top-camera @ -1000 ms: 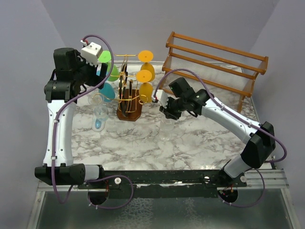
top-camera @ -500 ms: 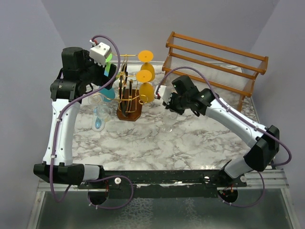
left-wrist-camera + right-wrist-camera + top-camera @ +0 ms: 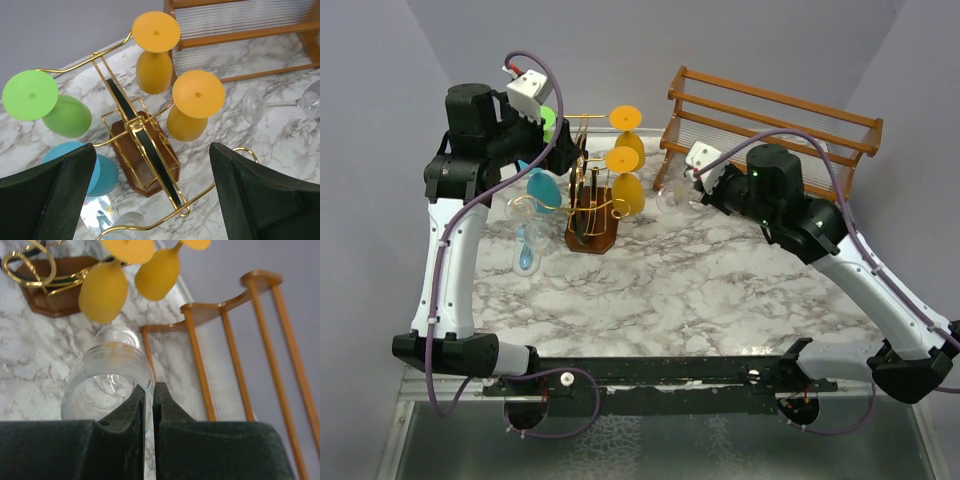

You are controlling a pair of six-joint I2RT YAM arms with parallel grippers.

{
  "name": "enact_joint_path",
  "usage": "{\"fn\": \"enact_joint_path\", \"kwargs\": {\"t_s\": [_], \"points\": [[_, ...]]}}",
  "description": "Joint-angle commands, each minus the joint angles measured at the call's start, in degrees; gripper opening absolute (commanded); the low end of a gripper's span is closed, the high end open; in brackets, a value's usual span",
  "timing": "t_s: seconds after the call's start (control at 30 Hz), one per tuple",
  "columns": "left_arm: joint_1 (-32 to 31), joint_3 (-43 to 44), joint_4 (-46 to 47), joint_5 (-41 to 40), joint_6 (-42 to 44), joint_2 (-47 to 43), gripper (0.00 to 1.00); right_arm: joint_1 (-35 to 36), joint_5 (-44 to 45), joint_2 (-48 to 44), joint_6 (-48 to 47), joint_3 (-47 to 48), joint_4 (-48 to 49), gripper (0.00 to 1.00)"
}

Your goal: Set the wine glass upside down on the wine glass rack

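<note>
The wine glass rack (image 3: pixel 588 190), gold wire on a dark wooden base, stands at the back left and also shows in the left wrist view (image 3: pixel 142 145). Two orange glasses (image 3: pixel 626 160), a green one (image 3: pixel 549 121) and a teal one (image 3: pixel 542 188) hang upside down on it. My right gripper (image 3: pixel 696 181) is shut on the rim of a clear wine glass (image 3: pixel 107 377). It holds the glass tilted on its side in the air, right of the rack (image 3: pixel 280 102). My left gripper (image 3: pixel 152 150) is open and empty, high above the rack.
A larger brown wooden slatted rack (image 3: pixel 770 135) stands at the back right. A clear glass hangs upside down from the left end of the gold rack's scroll arm, and a flat clear item with a blue shape lies on the marble table (image 3: pixel 670 290) by it.
My right gripper has lifted the clear glass off the table and turned it onto its side, moving up and back. My left gripper has shifted slightly right over the rack.
</note>
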Motion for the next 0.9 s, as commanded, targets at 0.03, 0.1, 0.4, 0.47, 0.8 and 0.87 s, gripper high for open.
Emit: {"fn": "enact_joint_path", "kwargs": {"t_s": [0.03, 0.1, 0.4, 0.47, 0.8, 0.87], "points": [[-1.2, -0.2, 3.3, 8.3, -6.4, 1.5, 0.99, 0.2, 4.8, -3.5, 0.5, 6.6, 8.5, 0.01], [-1.5, -1.7, 5.6, 10.5, -8.5, 1.3, 0.97, 0.2, 5.0, -4.1, 0.8, 8.3, 9.8, 0.02], [-4.9, -3.3, 18.4, 19.4, -21.9, 4.0, 0.84, 0.2, -4.9, -1.1, 6.5, 19.3, 7.6, 0.01], [-6.2, -4.3, 22.5, 20.8, -26.1, 4.6, 0.79, 0.2, -6.7, 0.0, 8.3, 21.0, 7.0, 0.01], [-8.5, -9.7, 34.0, 27.9, -36.9, 6.2, 0.66, 0.2, -11.3, 2.6, 12.8, 23.4, 5.9, 0.01], [-8.5, -10.8, 34.9, 28.0, -37.3, 5.9, 0.62, 0.1, -11.6, 2.9, 13.2, 23.3, 6.1, 0.01]]}}
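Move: The clear wine glass, held by its rim in the right hand, lies about 23 cm to the left hand's right, about level with it in reach and some 11 cm lower. From the left hand the rack's middle is about 6 cm ahead, 2 right and 20 below, and the near orange glass's foot 6 ahead, 10 right and 10 below. The right hand's goal, the left gripper, is about 27 cm left of it, 5 ahead and 8 higher. The right hand keeps its pinch on the rim and carries the clear glass up some 17 cm, its left side rolling up about 25 degrees so that the foot end swings up towards the left gripper; near the top it turns from a slight rightward drift to ease about 4 cm left. Meanwhile the left hand sweeps about 13 cm to its right to meet the foot and stem, past the rack's top, rolling its left side down and turning clockwise, while its wide-open fingers close by about a third without shutting on the glass. ##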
